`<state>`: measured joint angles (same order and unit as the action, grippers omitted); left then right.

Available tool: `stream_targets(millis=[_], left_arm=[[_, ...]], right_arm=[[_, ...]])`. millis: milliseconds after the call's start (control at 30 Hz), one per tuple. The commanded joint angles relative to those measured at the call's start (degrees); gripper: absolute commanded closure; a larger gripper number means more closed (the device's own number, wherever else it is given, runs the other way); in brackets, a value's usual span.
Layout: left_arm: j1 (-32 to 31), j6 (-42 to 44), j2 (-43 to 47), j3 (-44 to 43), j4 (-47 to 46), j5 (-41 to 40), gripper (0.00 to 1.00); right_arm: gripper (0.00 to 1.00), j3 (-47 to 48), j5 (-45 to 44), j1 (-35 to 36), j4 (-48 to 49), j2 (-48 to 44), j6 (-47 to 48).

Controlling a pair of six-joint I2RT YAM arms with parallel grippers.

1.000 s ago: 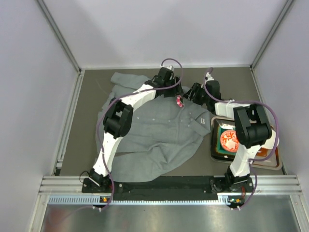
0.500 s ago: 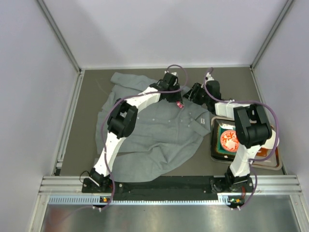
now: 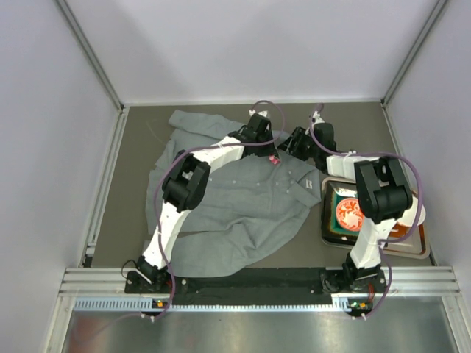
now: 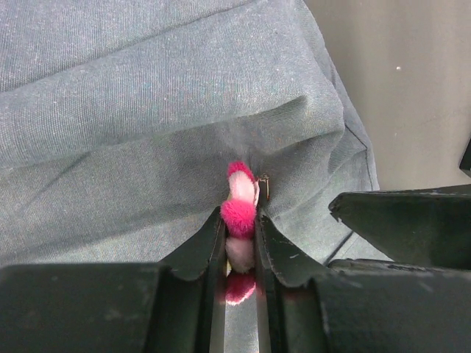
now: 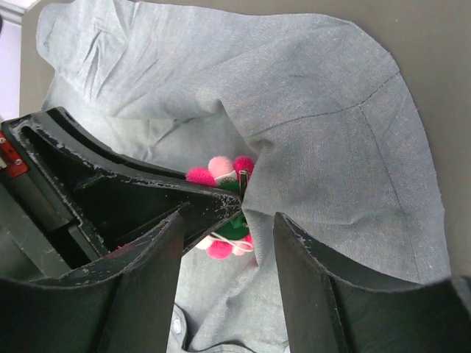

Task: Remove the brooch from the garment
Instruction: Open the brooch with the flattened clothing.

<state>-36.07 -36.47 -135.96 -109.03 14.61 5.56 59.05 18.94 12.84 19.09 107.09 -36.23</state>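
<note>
The grey garment (image 3: pixel 235 202) lies rumpled across the table's middle. Near its far right part sits the brooch (image 3: pixel 274 157), a cluster of pink and magenta puffs still pinned to the cloth. My left gripper (image 3: pixel 270 152) reaches over the shirt and is shut on the brooch (image 4: pixel 239 215), whose puffs are squeezed between both black fingers (image 4: pixel 202 246). My right gripper (image 3: pixel 289 149) hovers just right of it, open. In the right wrist view its fingers (image 5: pixel 313 272) straddle a raised fold of the garment (image 5: pixel 331 118), with the brooch (image 5: pixel 219 168) and the left finger just beyond.
A tray (image 3: pixel 326 220) holding a dark box with a round red-orange picture (image 3: pixel 348 212) sits at the right, beside the right arm. Grey walls enclose the table on three sides. A metal rail (image 3: pixel 257 279) runs along the near edge.
My left gripper has lowered to the brooch and its jaws have come together on it. The right gripper has barely moved, narrowing slightly.
</note>
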Motion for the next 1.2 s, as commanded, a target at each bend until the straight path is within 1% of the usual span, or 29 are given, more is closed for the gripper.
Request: stream_targets(millis=[0, 300, 400, 467, 567, 767, 1133, 1167], left_arm=[[-0.8, -1.2, 4.3, 2.2, -5.6, -4.2, 1.00], [-1.6, -1.9, 4.7, 2.2, -7.0, -9.2, 1.00], [-1.9, -1.9, 6.1, 4.9, -10.3, -10.2, 1.00], [-2.0, -1.8, 7.9, 8.5, -14.1, -11.3, 1.00], [-2.0, -1.6, 8.9, 11.0, -18.1, -11.7, 1.00], [-2.0, -1.5, 8.6, 13.1, -21.4, -10.5, 1.00], [-2.0, -0.3, 8.8, 16.0, -25.4, -10.7, 1.00], [-2.0, -0.3, 8.9, 16.7, -25.7, -10.7, 0.98]], right_arm=[[0.48, 3.4, 1.1, 0.1, 3.0, 1.3, -0.2], [0.49, 4.0, 0.6, 1.1, 2.9, 1.5, -0.2], [0.50, 4.1, 0.2, 1.3, 2.5, 1.3, 0.4], [0.50, 4.3, 0.3, 1.4, 2.6, 1.5, 0.7], [0.55, 4.4, 0.4, 1.7, 3.1, 1.6, 1.6], [0.66, 7.3, -1.7, 2.5, 1.6, 4.2, 3.5], [0.69, 11.6, -6.5, 4.5, -3.8, 6.8, 7.1], [0.69, 11.8, -7.0, 4.9, -4.1, 6.8, 7.6]])
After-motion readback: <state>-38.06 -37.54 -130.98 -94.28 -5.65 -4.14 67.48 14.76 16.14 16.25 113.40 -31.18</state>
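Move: The left gripper already grips the brooch, whose middle is at its fingertips, about 1 cm below the hand point. From the right gripper, the brooch lies some 2 cm ahead, 4 cm left and 2 cm below, with its metal clasp facing the right fingers. The garment's white label sits about 11 cm back, 6 cm to the right and 6 cm below the right gripper. Ease the right gripper left, then push it forward and left, about 3 cm in all, towards the brooch's clasp, narrowing the half-open fingers to roughly a third so that the tips come to either side of the metal. Keep the left grip shut on the brooch, tilting its fingers up about 10 degrees and turning them slightly counter-clockwise. ##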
